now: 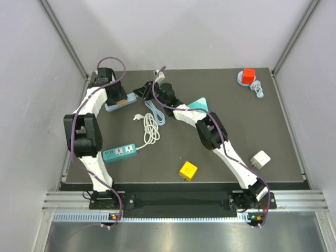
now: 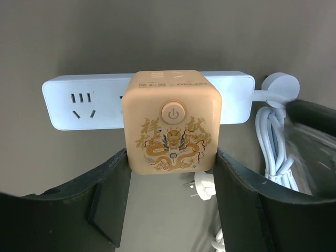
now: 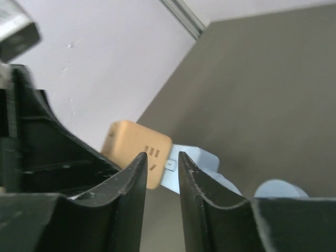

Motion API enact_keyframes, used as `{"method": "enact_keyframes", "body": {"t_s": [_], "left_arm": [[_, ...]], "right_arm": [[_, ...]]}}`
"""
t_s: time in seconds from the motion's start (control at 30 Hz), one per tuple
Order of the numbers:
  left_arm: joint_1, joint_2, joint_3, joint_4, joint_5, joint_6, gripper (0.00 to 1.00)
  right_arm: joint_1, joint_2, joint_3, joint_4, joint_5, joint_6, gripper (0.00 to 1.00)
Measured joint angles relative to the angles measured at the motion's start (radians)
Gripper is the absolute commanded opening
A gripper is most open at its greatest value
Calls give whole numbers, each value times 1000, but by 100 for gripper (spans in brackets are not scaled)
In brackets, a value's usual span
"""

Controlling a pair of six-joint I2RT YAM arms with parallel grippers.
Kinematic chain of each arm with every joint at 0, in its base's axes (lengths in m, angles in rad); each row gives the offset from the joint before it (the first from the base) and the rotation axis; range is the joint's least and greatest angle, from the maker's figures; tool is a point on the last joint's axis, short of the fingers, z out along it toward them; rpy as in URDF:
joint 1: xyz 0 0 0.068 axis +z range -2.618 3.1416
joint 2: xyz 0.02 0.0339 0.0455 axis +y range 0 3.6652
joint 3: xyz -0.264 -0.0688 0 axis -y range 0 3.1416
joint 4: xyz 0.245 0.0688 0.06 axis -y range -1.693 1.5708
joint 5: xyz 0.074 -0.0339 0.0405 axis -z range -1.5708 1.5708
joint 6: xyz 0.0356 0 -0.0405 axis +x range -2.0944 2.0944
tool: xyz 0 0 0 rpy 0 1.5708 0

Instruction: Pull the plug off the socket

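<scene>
The plug (image 2: 171,121) is a tan cube with a gold dragon and a round button. It sits in the light blue socket strip (image 2: 79,102) at the back left of the mat, where the strip (image 1: 116,106) hangs raised from the cube. My left gripper (image 2: 170,157) is shut on the cube's near end, one dark finger against each side. My right gripper (image 3: 161,155) hovers by the strip's cable end (image 3: 197,157). Its jaws stand a narrow gap apart with nothing between them, and the cube (image 3: 131,144) shows beyond. In the top view this gripper (image 1: 144,89) sits just right of the strip.
A coiled white cable with a loose plug (image 1: 150,127) lies mid-mat above a teal power strip (image 1: 119,152). A yellow cube (image 1: 188,170), a white adapter (image 1: 260,159) and a red block on a blue disc (image 1: 248,76) lie further right. The strip's pale blue cable (image 2: 273,136) bunches beside it.
</scene>
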Motion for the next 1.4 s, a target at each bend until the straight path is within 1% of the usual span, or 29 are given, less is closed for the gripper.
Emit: {"method": "enact_keyframes", "body": {"t_s": [0.07,0.27,0.47,0.73,1.0,1.23,1.4], "left_arm": [[0,5,-2,-1,6,-6,0],[3,14,-6,-1,18,-10,0],[6,15,-13,-1,23,-11,0],[8,16,-13,-1,23,-14,0],[9,16,-13,-1,25,-21,0],[10,16,-13,-1,57,-40,0],[12,16,-13,-1,83,-51,0]], "right_arm": [[4,39,19,-4,12,21,24],[16,117,109,-40,62,55,18],[32,122,130,-60,115,58,18],[48,124,137,-69,137,33,18],[55,124,144,-91,150,23,12],[55,129,169,-127,163,41,8],[56,129,170,-136,170,63,7]]}}
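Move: The right hand, fingers partly open, has the cord end of the light-blue strip about 3 cm to its left, 2 cm back and 5 cm below. The orange plug is some 8 cm to its left and 4 cm back, still plugged in and held by the left fingers. From the left hand that cord end is roughly 5 cm right, 2 cm ahead and 3 cm below. The white plug lies about 10 cm straight back from the right hand, 8 cm below. The right fingertips come down onto the cord end of the strip, beside the plug: a quick drop of about 4 cm, then an easy slide of some 2 cm left, the fingers closing nearly shut and tipping slightly downward. Meanwhile the left hand keeps its grip on the orange plug, sinks about 1 cm, holds, then shifts 1 cm right while rolling about 5 degrees, right side up. ##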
